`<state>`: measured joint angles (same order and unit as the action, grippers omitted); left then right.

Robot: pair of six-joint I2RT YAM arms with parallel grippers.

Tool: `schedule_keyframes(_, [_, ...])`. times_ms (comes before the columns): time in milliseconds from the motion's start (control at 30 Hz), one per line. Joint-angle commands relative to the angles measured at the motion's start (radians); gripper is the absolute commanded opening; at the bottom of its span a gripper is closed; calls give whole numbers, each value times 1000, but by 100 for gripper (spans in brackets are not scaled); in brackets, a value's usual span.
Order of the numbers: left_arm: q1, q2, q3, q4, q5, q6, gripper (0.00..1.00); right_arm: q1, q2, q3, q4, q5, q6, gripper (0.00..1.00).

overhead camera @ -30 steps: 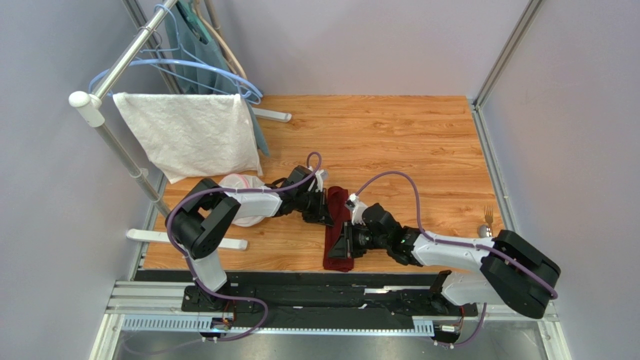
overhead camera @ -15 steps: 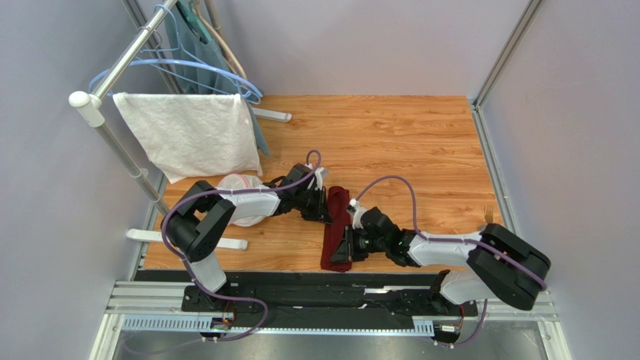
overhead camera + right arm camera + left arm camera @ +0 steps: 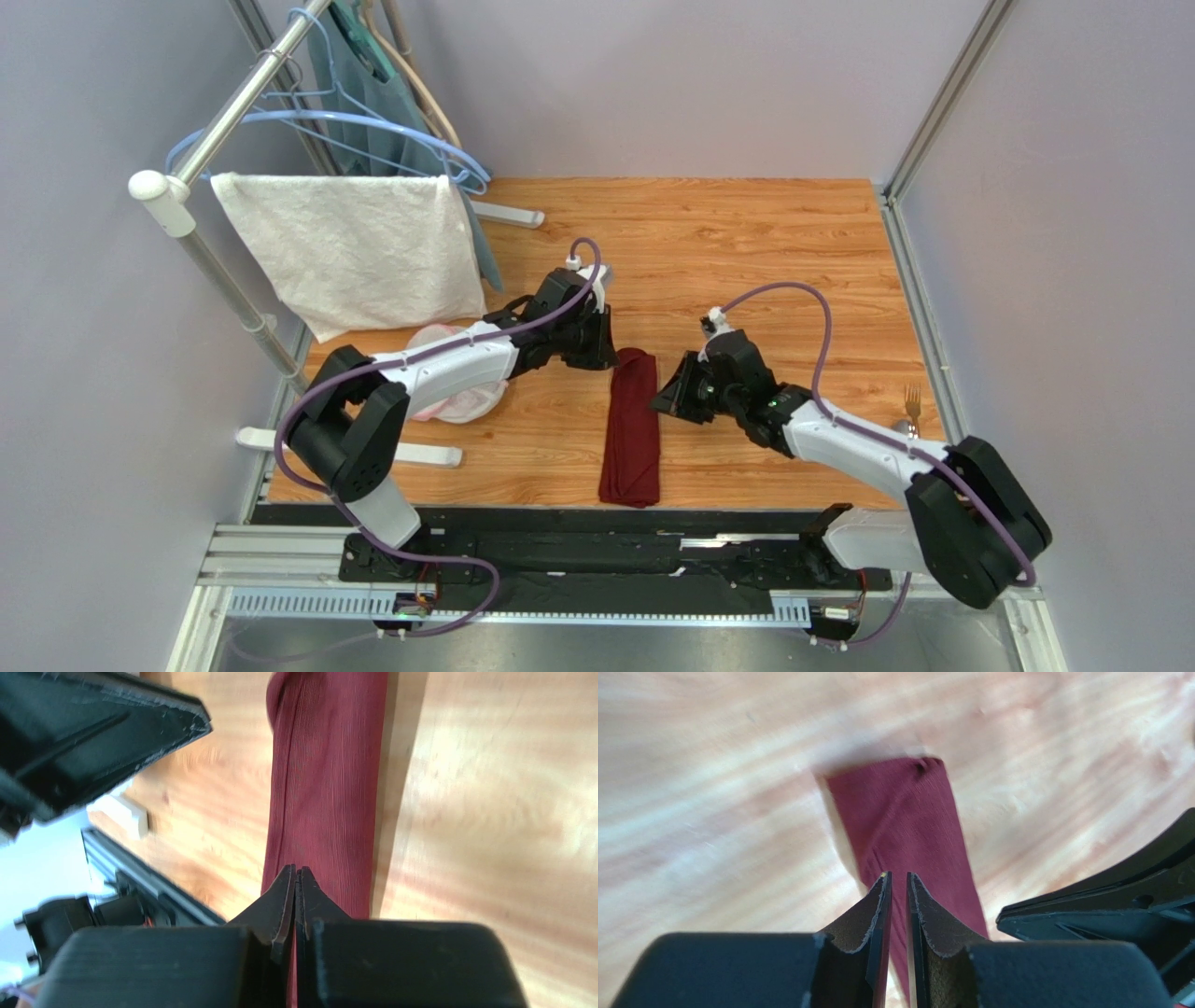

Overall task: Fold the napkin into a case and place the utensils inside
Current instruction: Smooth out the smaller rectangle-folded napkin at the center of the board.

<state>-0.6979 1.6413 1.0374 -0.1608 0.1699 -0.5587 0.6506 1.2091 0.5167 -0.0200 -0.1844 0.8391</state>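
Observation:
The napkin lies on the wooden table as a narrow maroon strip, the case, running from near to far. My left gripper hovers just beyond the strip's far end, its jaws a narrow crack apart with nothing between them; the cloth shows below. My right gripper hangs beside the strip's right edge, shut and empty, over the cloth. Of the utensils, the fork lies at the table's right edge; the spoon is partly hidden by my right arm.
A white towel hangs on a metal rack at the left, with blue hangers behind it. A white and pink bundle lies under my left arm. The black rail runs along the near edge.
Both grippers have come off the strip. The left one pulled back toward the far end and parted slightly. The right one left the strip's near end, moved far and right, and closed.

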Motion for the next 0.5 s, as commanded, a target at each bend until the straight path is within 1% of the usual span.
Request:
schedule_keyframes(0, [5, 46, 84, -33, -107, 111, 21, -29, 107, 115, 72, 19, 18, 0])
schedule_keyframes(67, [6, 66, 104, -39, -115, 149, 21, -40, 147, 144, 113, 2, 31, 0])
schedule_keyframes(100, [5, 87, 113, -45, -110, 158, 21, -42, 191, 154, 124, -1, 37, 0])
schedule_keyframes(200, [3, 118, 135, -48, -80, 175, 22, -45, 263, 189, 175, -16, 60, 0])
schedule_keyframes(467, [-12, 160, 179, -62, -53, 212, 24, -48, 371, 255, 199, 2, 75, 0])
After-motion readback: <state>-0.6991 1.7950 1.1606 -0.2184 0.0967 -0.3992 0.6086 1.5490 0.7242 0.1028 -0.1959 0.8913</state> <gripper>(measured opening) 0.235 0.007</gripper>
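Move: The folded napkin's middle lies about 7 cm back from the left hand, 3 cm to its right and 8 cm below; its far end is some 5 cm ahead, 3 cm right. From the right hand that middle is roughly 2 cm back, 4 cm left and 6 cm below, the far end 9 cm ahead and 3 cm left. A pink-white bundle sits some 19 cm left of the left hand, about 1 cm nearer the base. Both hands close in on the napkin's far end without reaching it. The right, fingers shut, sweeps about 6 cm forward and 3 cm left along the strip, sinking slightly late on; the left first edges nearly 3 cm forward, then sinks some 3 cm, rolling about 10 degrees with its left side rising, its fingers staying slightly apart. ##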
